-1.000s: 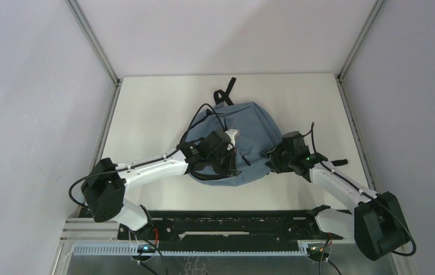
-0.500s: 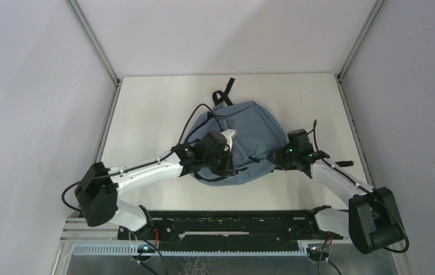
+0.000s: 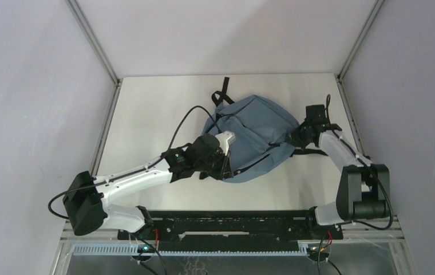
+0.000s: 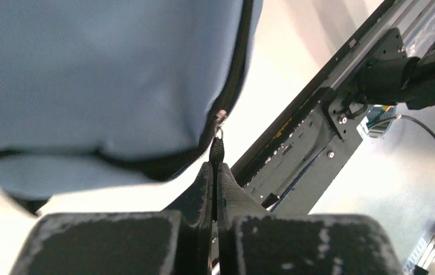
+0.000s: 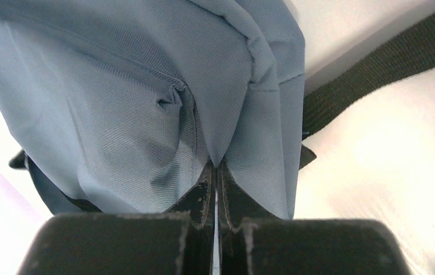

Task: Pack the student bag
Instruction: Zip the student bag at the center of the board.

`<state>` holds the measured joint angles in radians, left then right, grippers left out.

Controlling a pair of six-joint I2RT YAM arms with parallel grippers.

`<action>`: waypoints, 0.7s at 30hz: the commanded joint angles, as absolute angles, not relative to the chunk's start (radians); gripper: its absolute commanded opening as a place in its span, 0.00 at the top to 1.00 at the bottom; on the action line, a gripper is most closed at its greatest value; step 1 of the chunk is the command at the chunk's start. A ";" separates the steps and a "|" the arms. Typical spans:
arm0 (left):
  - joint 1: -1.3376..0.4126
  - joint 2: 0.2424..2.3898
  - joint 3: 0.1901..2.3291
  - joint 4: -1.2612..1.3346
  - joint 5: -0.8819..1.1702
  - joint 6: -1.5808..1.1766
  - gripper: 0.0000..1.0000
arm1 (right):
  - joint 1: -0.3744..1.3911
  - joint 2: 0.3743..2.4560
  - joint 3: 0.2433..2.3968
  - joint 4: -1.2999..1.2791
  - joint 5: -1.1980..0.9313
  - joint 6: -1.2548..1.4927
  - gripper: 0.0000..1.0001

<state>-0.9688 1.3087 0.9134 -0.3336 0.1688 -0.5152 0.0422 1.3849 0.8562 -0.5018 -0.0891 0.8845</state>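
Note:
The student bag [image 3: 258, 132], dusty blue with black zipper trim, lies stretched across the middle of the table. My left gripper [image 3: 224, 164] is at its near-left edge. In the left wrist view that gripper [image 4: 214, 167] is shut on the small black zipper pull [image 4: 218, 148], which hangs from the bag [image 4: 101, 74] along its black zipper line. My right gripper [image 3: 296, 136] is at the bag's right edge. In the right wrist view it [image 5: 216, 167] is shut on a pinched fold of the blue fabric [image 5: 118, 86]. What is inside the bag is hidden.
The bag's black top loop [image 3: 222, 91] points to the far side. A black strap [image 5: 375, 74] trails on the table beside the right gripper. The black base rail [image 3: 221, 220] runs along the near edge. Grey walls and metal posts [image 3: 92, 43] close in the sides.
The right gripper shut on the bag's right edge and swung far and right, dragging that side along. The left gripper stayed almost in place with the zipper pull. The bag shifted right and stretched.

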 commanded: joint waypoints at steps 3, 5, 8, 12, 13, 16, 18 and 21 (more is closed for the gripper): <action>-0.999 1.263 0.934 -0.467 0.222 -0.450 1.00 | -0.064 1.462 1.050 -0.478 -0.004 0.713 0.95; -1.000 1.266 0.939 -0.462 0.213 -0.460 1.00 | -0.049 1.418 1.038 -0.487 -0.064 0.691 0.57; -1.003 1.291 0.959 -0.445 0.212 -0.472 1.00 | 0.030 1.304 0.992 -0.527 -0.053 0.679 0.09; -1.010 1.344 1.003 -0.431 0.221 -0.477 1.00 | 0.116 1.093 0.873 -0.571 -0.060 0.738 0.00; -1.011 1.360 1.013 -0.430 0.222 -0.476 1.00 | 0.132 1.042 0.835 -0.574 -0.082 0.768 0.00; -1.011 1.384 1.036 -0.430 0.228 -0.471 1.00 | 0.169 0.900 0.692 -0.557 -0.164 0.911 0.00; -1.011 1.395 1.048 -0.430 0.230 -0.466 1.00 | 0.205 0.813 0.599 -0.528 -0.211 1.015 0.00; -1.012 1.408 1.065 -0.427 0.232 -0.463 1.00 | 0.300 0.706 0.490 -0.473 -0.211 1.158 0.02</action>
<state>-1.0061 1.4002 0.9817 -0.4389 0.2054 -0.4873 0.2066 0.7971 0.5941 -0.5358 -0.1593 0.9272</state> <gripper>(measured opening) 0.009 0.993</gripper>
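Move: The bag's fold is already pinched in the right fingers, right at the hand point. From there the near zip line's right end lies about 7 cm back, 7 cm left and 4 cm lower, and the black strap some 5 cm back and 6 cm to the right. The left fingers still hold the pull tab. The zip slider hangs about 2 cm to their right and 2 cm below, and the zip line's right end some 15 cm right and 5 cm ahead. The bag's right-hand fold gets a last tug of about 4 cm forward and to the right, then the right fingers let go and open wide. That hand lifts and swings back about 12 cm and leftward, tilting some 20 degrees and dipping at the end over the near-right side. The left hand keeps its pinch on the pull tab while easing roughly 2 cm back and down. ##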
